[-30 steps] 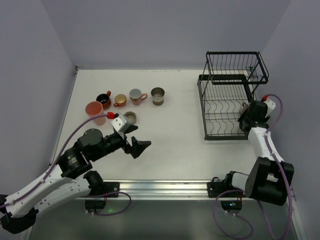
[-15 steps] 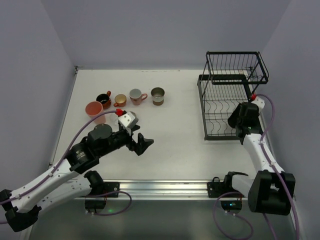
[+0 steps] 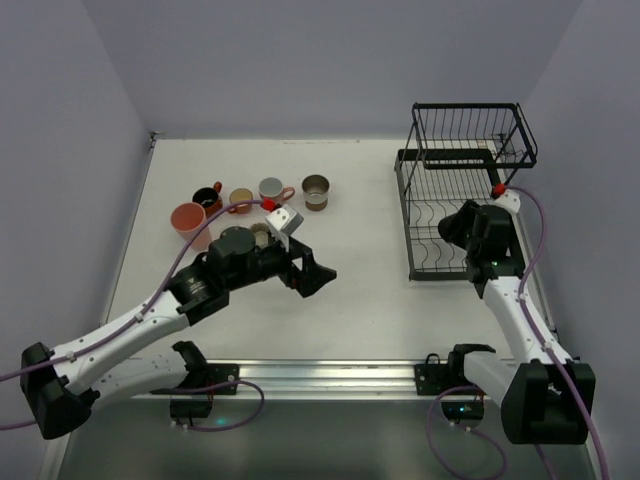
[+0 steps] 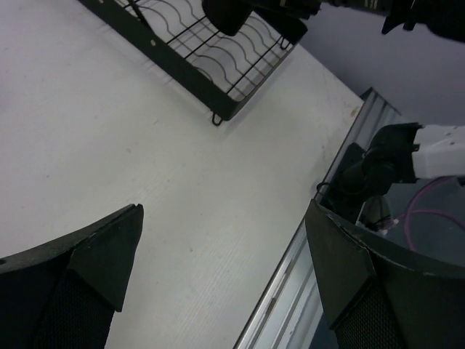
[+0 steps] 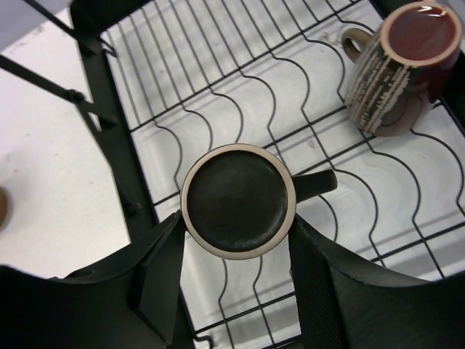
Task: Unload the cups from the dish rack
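Note:
My right gripper (image 5: 234, 222) is shut on a dark brown cup (image 5: 237, 200), its handle pointing right, just above the lower tray of the black wire dish rack (image 5: 93, 80). A striped brown cup (image 5: 389, 73) lies on that tray further back. In the top view the right gripper (image 3: 455, 226) sits at the rack's (image 3: 468, 106) lower tier. My left gripper (image 3: 308, 273) hangs open and empty over the table's middle. In the left wrist view the left gripper (image 4: 221, 247) has bare table between its fingers and the rack's corner (image 4: 221, 110) ahead.
On the left of the table stand a salmon cup (image 3: 186, 218), a black cup (image 3: 207, 198), an orange cup (image 3: 240, 199), a grey cup (image 3: 271, 188) and an olive-brown cup (image 3: 315, 190). A cream cup (image 3: 261, 234) is partly behind my left arm. The table's near edge rail (image 4: 290, 291) is close.
My left arm has swung right and forward, away from the cups towards the table's middle. The right gripper has moved left over the lower tray with the dark cup in it.

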Robot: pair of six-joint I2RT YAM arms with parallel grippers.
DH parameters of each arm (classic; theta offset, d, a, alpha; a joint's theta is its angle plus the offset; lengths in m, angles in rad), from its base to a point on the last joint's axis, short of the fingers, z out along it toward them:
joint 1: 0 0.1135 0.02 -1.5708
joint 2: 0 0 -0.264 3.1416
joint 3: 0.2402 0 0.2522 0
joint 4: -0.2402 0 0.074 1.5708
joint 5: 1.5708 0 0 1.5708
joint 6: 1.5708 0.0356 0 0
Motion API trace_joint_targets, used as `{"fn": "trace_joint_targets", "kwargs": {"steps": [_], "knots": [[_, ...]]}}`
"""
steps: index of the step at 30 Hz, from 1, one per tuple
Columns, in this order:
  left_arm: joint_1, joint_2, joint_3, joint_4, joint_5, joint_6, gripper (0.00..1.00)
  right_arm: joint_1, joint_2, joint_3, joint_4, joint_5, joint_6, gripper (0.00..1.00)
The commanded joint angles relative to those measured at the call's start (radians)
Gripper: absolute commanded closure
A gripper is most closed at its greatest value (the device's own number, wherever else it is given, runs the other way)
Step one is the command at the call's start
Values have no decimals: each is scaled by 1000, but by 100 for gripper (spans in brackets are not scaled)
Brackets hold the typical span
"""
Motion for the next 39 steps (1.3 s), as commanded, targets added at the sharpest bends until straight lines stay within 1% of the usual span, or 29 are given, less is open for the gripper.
{"fn": "trace_joint_targets", "kwargs": {"steps": [1,2,3,5,6,10,11,12,15,21,26,29,30,32,33,35,36,37,39], "knots": [[6,112,70,252,101,-152,0,3,-60,-16,140,-103,56,67],[6,148,73,295,125,-175,0,3,-69,-21,151,-130,64,67],[4,219,79,376,136,-192,0,3,-91,-26,165,-150,68,67],[3,290,97,453,151,-241,0,3,-112,-41,174,-189,90,67],[3,361,108,523,156,-251,0,3,-135,-44,183,-216,91,67],[0,524,180,645,164,-287,2,3,-204,-49,186,-277,119,67],[0,556,220,674,173,-294,3,3,-218,-53,191,-297,134,67],[1,617,240,688,179,-300,4,3,-230,-59,210,-350,150,67],[1,721,323,717,190,-309,6,3,-278,-84,246,-456,216,67],[6,863,439,765,222,-358,9,3,-350,-133,293,-573,312,67],[9,915,476,789,228,-384,14,3,-367,-162,320,-641,346,66],[11,927,482,814,233,-393,21,3,-361,-177,347,-677,377,66],[11,930,484,822,236,-396,29,3,-356,-182,367,-682,383,66],[11,927,476,846,244,-404,38,3,-347,-194,376,-697,400,66],[11,926,473,852,244,-406,48,3,-335,-197,390,-702,409,66],[12,915,463,868,239,-410,62,3,-324,-213,412,-714,426,66],[12,909,457,872,236,-406,79,3,-312,-223,431,-730,443,66],[12,901,450,874,222,-399,87,3,-306,-228,441,-737,452,66],[14,872,429,865,199,-387,100,5,-295,-237,465,-765,476,66]]}}
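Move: The dark mug hangs base up in the right fingers, about 32 cm to the left hand's right, 16 cm ahead and 9 cm lower. The rack's near left corner is some 22 cm right, 3 cm ahead and 21 cm below the left hand. From the right hand, the left gripper lies 31 cm left, 16 cm back, 9 cm up; the brown mug 12 cm right, 4 cm ahead, 8 cm below. Right hand carries the mug left and up, tipping it sideways; left swings some 20 cm right-forward, pinches its rim. ##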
